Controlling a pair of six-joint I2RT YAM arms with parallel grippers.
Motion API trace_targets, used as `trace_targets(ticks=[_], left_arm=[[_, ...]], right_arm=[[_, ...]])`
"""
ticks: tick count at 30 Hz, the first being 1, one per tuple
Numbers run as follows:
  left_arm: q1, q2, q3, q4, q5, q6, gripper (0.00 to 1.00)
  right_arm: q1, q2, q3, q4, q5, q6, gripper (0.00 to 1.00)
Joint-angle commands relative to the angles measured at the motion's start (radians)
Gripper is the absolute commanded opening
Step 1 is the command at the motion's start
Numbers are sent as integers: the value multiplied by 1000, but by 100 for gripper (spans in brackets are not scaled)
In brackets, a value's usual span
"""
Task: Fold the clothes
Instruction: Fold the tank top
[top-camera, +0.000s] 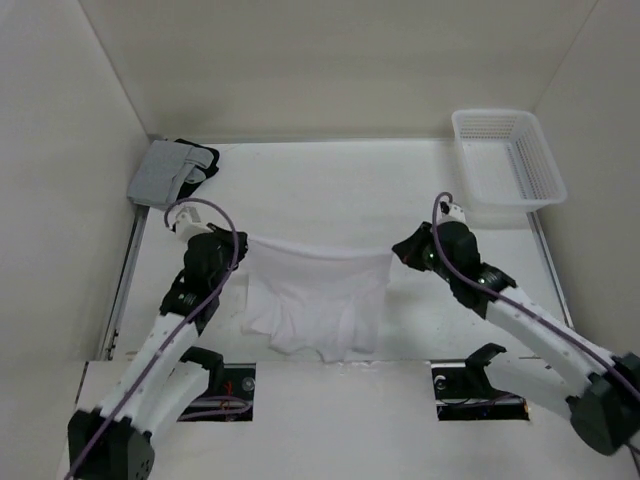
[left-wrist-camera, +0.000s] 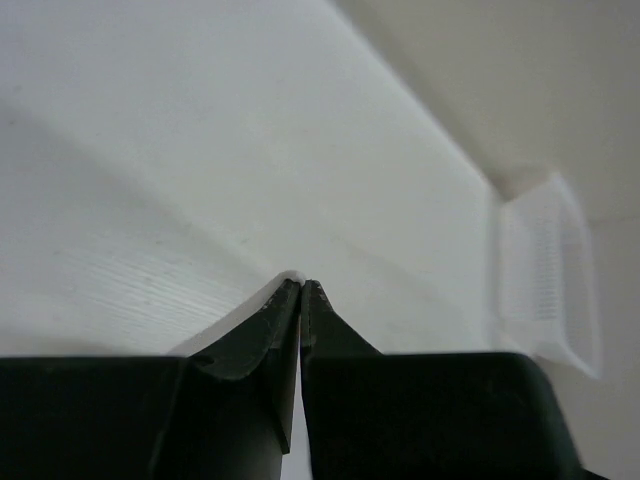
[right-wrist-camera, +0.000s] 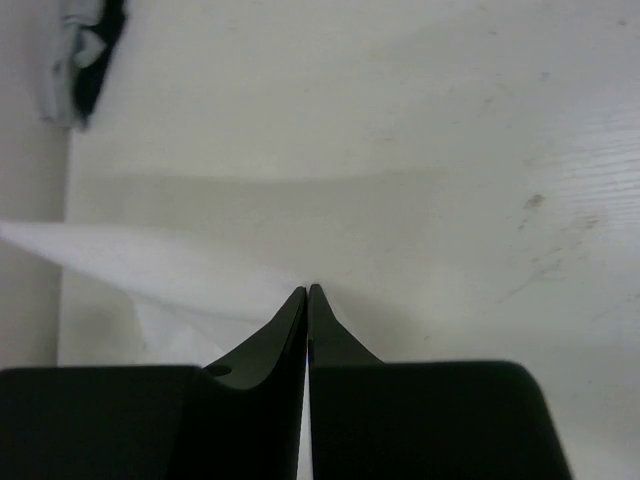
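Note:
The clothes (top-camera: 315, 300), a thin white garment, hang spread between my two grippers with the top edge pulled taut and the lower part trailing on the table. My left gripper (top-camera: 238, 243) is shut on the garment's upper left corner. In the left wrist view a sliver of white fabric (left-wrist-camera: 290, 273) shows at the tips of the left gripper (left-wrist-camera: 301, 284). My right gripper (top-camera: 397, 250) is shut on the upper right corner. In the right wrist view the cloth (right-wrist-camera: 130, 265) stretches away to the left from the shut right gripper (right-wrist-camera: 308, 290).
A white mesh basket (top-camera: 505, 160) stands at the back right, also visible as a blurred basket (left-wrist-camera: 545, 280). A grey-and-black garment bundle (top-camera: 170, 172) lies at the back left corner, showing as a dark bundle (right-wrist-camera: 85, 50). White walls enclose the table.

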Motion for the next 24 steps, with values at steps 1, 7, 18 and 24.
trace_targets(ticks=[1, 7, 18, 24], left_arm=[[44, 226, -31, 315, -28, -3, 1], [93, 681, 128, 558, -13, -52, 0], [119, 700, 181, 573, 90, -97, 0], [128, 524, 23, 550, 143, -104, 1]], right_arm=[[-160, 203, -24, 349, -233, 5, 4], [-309, 636, 172, 539, -328, 39, 3], [-358, 695, 244, 536, -365, 42, 3], [-337, 526, 49, 576, -345, 62, 4]])
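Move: I hold the tank top's top edge stretched between my hands, about 20 cm above the table. Its body sags back towards me, middle some 9 cm back, 16 cm right and 10 cm below my left hand, and about 6 cm back, 18 cm left of my right. The bare table patch I take it to is roughly 7 cm ahead and 16 cm right of my left hand, and 10 cm ahead, 18 cm left of my right. The folded clothes lie about 27 cm ahead and 27 cm left of my left hand; the basket is some 33 cm ahead and 32 cm right of my right hand. I flick the tank top out with both hands at once: they swoop down about 11 cm while driving forward about 15 cm over the table, fingertips tipping down some 15 degrees, then carry on forward as they lift again and ease back about 4 cm, wrists levelling. My fingers stay shut on the two ends of the edge, keeping it stretched across. ##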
